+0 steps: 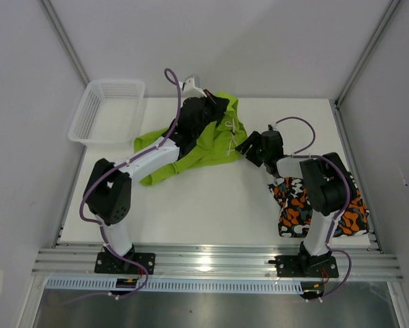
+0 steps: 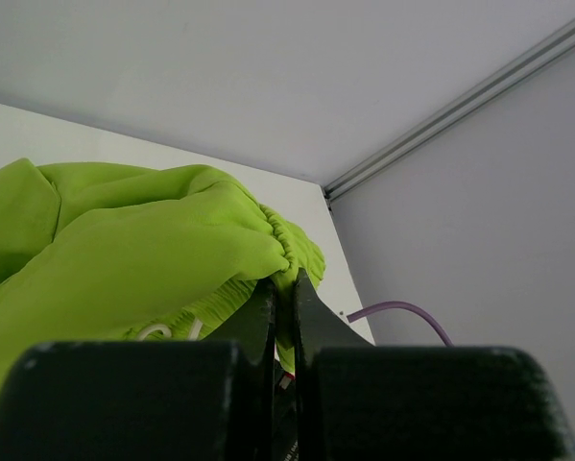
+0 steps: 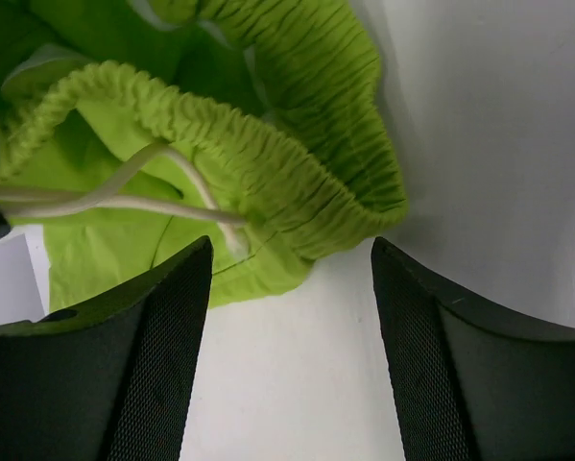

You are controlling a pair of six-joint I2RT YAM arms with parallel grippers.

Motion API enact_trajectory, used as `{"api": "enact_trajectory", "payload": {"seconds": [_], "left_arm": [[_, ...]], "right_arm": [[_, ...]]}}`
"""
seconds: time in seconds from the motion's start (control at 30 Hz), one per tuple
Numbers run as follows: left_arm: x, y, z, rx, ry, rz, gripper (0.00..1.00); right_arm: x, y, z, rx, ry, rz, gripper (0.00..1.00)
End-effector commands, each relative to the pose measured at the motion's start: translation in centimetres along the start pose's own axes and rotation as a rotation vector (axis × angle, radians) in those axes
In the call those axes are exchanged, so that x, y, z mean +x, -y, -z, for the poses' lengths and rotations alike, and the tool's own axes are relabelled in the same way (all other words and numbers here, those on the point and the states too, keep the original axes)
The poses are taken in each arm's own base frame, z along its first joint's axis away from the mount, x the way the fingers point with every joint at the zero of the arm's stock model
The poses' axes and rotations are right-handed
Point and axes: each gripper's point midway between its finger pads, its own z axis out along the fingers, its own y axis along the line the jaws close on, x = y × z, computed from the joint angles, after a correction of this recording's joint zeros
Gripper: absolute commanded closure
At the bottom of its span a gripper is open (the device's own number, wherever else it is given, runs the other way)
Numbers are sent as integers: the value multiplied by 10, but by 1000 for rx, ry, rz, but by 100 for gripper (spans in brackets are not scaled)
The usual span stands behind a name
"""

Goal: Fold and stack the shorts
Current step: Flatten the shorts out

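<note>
The lime green shorts point(image 1: 201, 143) lie crumpled at the back middle of the table. My left gripper point(image 1: 219, 106) is shut on a fold of their elastic waistband and holds that edge raised; the wrist view shows green cloth point(image 2: 124, 250) pinched between the closed jaws point(image 2: 285, 284). Just right of the shorts, my right gripper point(image 1: 248, 146) is open and low over the table. Its fingers frame bare tabletop, with the waistband point(image 3: 277, 163) and white drawstring point(image 3: 124, 197) just beyond the tips point(image 3: 292, 248). The camouflage shorts point(image 1: 296, 212) lie folded at the front right, partly hidden by the right arm.
A white mesh basket point(image 1: 88, 116) stands at the back left corner of the table. Grey enclosure walls with metal frame rails point(image 1: 358, 61) close in the table on three sides. Purple cables point(image 1: 171, 96) loop over both arms.
</note>
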Motion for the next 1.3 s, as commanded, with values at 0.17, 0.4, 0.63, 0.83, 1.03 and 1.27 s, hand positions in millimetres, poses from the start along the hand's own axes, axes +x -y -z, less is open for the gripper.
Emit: {"api": "enact_trajectory", "payload": {"seconds": [0.17,0.4,0.63,0.83,1.03,1.27], "left_arm": [[-33,25,9,63,80,12,100],[-38,18,14,13,93,62,100],[-41,6,22,-40,90,91,100],[-45,-9,59,-120,89,70,100],[-40,-29,110,-216,43,-37,100],[-71,8,88,-151,110,-160,100]], "right_arm": [[-23,15,-25,73,133,-52,35],[-36,18,-36,91,204,-87,50],[-26,16,-22,92,184,-89,100],[21,-6,39,70,107,-36,100],[81,-26,115,17,-39,70,100],[115,-23,165,-11,-127,82,100]]}}
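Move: The green shorts' free waistband corner hangs just beyond the right hand's open fingers, about 4 cm ahead, 1 cm to the right and 3 cm below. The shorts' spread part lies some 24 cm to that hand's left, level with it and 4 cm lower; the patterned shorts are roughly 31 cm right, 24 cm back and 4 cm down. From the left hand, which already holds the other waistband end, the free corner is about 11 cm right, straight ahead 0, and 27 cm below. Pinching the loose waistband corner comes first: the right hand eases about 4 cm forward and slightly down, turning a little clockwise, shuts its fingers on the cloth, then hauls back some 20 cm towards the bases while rising about 8 cm and turning counter-clockwise. The left hand keeps its grip, dips slightly, then draws back and left roughly 12 cm, turning a little counter-clockwise. ##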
